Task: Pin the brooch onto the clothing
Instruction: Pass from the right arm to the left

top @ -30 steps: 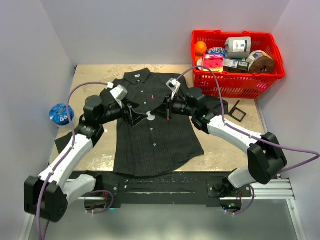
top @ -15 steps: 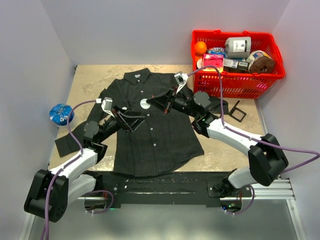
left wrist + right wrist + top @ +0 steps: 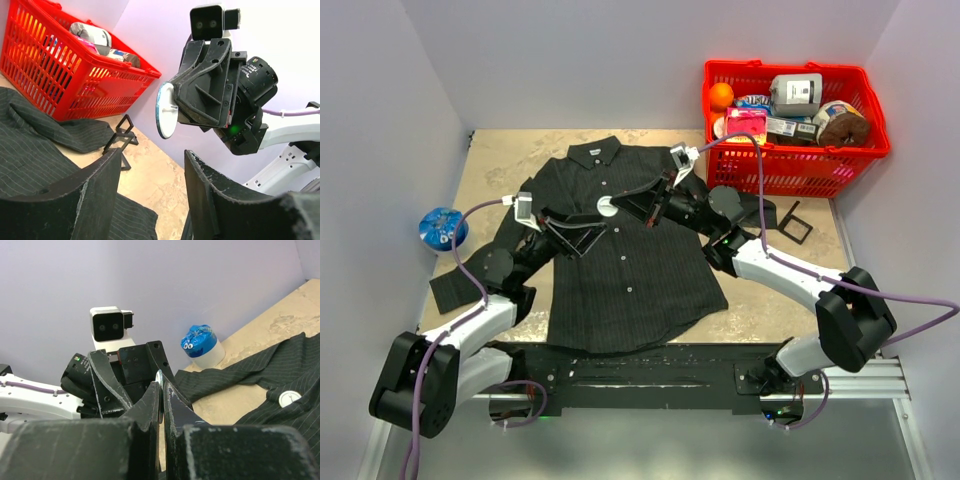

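Note:
The clothing, a dark pinstriped shirt (image 3: 630, 285), lies flat on the table, collar to the back; it also shows in the left wrist view (image 3: 30, 150) and the right wrist view (image 3: 260, 370). My right gripper (image 3: 616, 207) is shut on the brooch (image 3: 607, 208), a thin white disc held on edge above the shirt's chest. From the left wrist the brooch (image 3: 165, 111) faces me; from the right wrist only its rim (image 3: 160, 376) peeks between the fingers. My left gripper (image 3: 585, 236) hovers open just left of it, tilted up, nothing between its fingers (image 3: 95, 200).
A red basket (image 3: 790, 172) full of groceries stands at the back right, with a small black stand (image 3: 795, 222) beside it. A blue-lidded cup (image 3: 442, 228) sits by the left wall. A small pale round piece (image 3: 289, 398) rests on the shirt.
My right gripper has lifted the brooch higher. The left arm has tipped upward, and its jaws have narrowed.

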`<act>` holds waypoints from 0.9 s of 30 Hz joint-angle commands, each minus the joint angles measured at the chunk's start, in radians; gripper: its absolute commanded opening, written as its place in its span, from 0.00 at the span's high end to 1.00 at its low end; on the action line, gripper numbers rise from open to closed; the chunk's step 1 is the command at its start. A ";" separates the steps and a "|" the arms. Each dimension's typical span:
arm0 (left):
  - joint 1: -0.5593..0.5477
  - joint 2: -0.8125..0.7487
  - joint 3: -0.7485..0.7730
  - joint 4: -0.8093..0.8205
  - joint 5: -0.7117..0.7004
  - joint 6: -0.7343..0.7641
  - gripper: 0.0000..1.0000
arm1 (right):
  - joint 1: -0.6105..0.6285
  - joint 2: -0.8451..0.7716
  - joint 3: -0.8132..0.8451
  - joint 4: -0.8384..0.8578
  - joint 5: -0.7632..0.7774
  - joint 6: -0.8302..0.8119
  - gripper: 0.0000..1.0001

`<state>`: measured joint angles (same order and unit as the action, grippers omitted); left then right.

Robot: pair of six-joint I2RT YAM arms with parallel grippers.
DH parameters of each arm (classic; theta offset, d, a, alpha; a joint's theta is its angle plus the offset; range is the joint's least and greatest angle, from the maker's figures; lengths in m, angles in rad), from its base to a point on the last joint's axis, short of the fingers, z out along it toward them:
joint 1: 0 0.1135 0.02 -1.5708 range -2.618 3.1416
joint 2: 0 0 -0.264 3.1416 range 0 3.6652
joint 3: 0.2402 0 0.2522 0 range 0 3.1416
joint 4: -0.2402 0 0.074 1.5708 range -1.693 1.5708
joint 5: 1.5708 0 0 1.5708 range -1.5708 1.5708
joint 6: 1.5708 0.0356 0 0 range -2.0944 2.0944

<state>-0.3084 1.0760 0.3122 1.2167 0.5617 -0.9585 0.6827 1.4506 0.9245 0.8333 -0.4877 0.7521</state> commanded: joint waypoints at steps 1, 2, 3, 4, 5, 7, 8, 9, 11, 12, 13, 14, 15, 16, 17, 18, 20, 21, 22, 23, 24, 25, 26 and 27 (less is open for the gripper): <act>-0.003 0.004 0.025 0.076 -0.029 -0.016 0.44 | 0.011 -0.013 0.000 0.058 0.012 0.001 1.00; -0.003 0.002 0.033 0.078 -0.031 -0.019 0.46 | 0.009 -0.012 0.000 0.058 0.014 0.003 1.00; -0.003 0.005 0.036 0.079 -0.031 -0.020 0.46 | 0.012 -0.012 0.000 0.059 0.014 0.003 1.00; -0.003 0.007 0.037 0.078 -0.031 -0.019 0.47 | 0.012 -0.012 -0.001 0.059 0.014 0.001 1.00; -0.003 0.009 0.042 0.078 -0.031 -0.019 0.47 | 0.014 -0.012 -0.001 0.059 0.014 0.001 1.00; -0.003 0.013 0.045 0.078 -0.034 -0.020 0.49 | 0.017 -0.012 -0.003 0.059 0.014 0.001 1.00; -0.003 0.015 0.048 0.078 -0.036 -0.019 0.49 | 0.017 -0.012 -0.003 0.059 0.012 0.003 1.00; -0.003 0.015 0.051 0.078 -0.034 -0.020 0.50 | 0.017 -0.013 -0.004 0.061 0.014 0.001 1.00; -0.003 0.021 0.057 0.079 -0.036 -0.023 0.53 | 0.018 -0.013 -0.006 0.059 0.015 0.001 1.00; -0.003 0.022 0.060 0.083 -0.034 -0.026 0.54 | 0.018 -0.015 -0.006 0.058 0.015 0.001 1.00; -0.003 0.025 0.061 0.087 -0.033 -0.028 0.55 | 0.020 -0.015 -0.006 0.058 0.015 0.000 1.00; -0.003 0.027 0.065 0.087 -0.029 -0.029 0.55 | 0.018 -0.013 -0.006 0.056 0.015 0.000 1.00; -0.003 0.027 0.067 0.087 -0.031 -0.029 0.55 | 0.020 -0.013 -0.006 0.055 0.015 -0.002 1.00; -0.003 0.030 0.068 0.089 -0.031 -0.031 0.56 | 0.018 -0.013 -0.006 0.056 0.015 0.000 1.00; -0.003 0.032 0.067 0.092 -0.031 -0.032 0.56 | 0.020 -0.012 -0.004 0.056 0.015 -0.002 1.00; -0.003 0.033 0.067 0.095 -0.031 -0.036 0.56 | 0.020 -0.010 -0.004 0.055 0.014 0.000 1.00; -0.003 0.039 0.073 0.104 -0.025 -0.039 0.60 | 0.020 -0.002 -0.003 0.056 0.012 -0.002 1.00; -0.003 0.042 0.074 0.106 -0.023 -0.039 0.62 | 0.021 -0.002 -0.003 0.059 0.012 0.000 1.00; -0.003 0.042 0.074 0.107 -0.023 -0.040 0.64 | 0.021 -0.001 -0.003 0.058 0.012 0.001 1.00; -0.003 0.045 0.074 0.107 -0.022 -0.042 0.64 | 0.021 -0.001 -0.001 0.058 0.012 0.001 1.00; -0.003 0.045 0.074 0.109 -0.022 -0.042 0.65 | 0.020 -0.001 -0.001 0.059 0.012 0.000 1.00; -0.003 0.047 0.074 0.109 -0.023 -0.042 0.66 | 0.021 0.002 0.000 0.059 0.012 0.001 1.00; -0.003 0.048 0.076 0.109 -0.022 -0.042 0.68 | 0.020 0.004 0.000 0.056 0.012 0.000 1.00; -0.003 0.050 0.077 0.109 -0.020 -0.043 0.70 | 0.021 0.007 0.002 0.055 0.009 0.000 1.00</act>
<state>-0.3084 1.1191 0.3500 1.2678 0.5442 -1.0031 0.6956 1.4521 0.9245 0.8383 -0.4877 0.7521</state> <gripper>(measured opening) 0.333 0.023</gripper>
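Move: The brooch, edge-on in the right gripper's shut fingertips, lies just off the left hand's open fingertips: about 3 cm ahead of that hand's point, 3 cm to its right and 3 cm above. The right gripper is some 2 cm ahead, 6 cm right and 3 cm up from the left hand. The clothing's middle lies level with the left hand, roughly 9 cm right and 25 cm below. From the right hand, the brooch is about 3 cm left and 1 cm ahead. Upward and a little forward, the left hand creeps in by some 1.5 cm towards the brooch's lower rim, its fingers steadily closing from a bit over half open to about a third, with one fingertip ending right at the rim. The right hand stays practically in place, keeping its shut pinch on the brooch and offering it outwards to the left. ##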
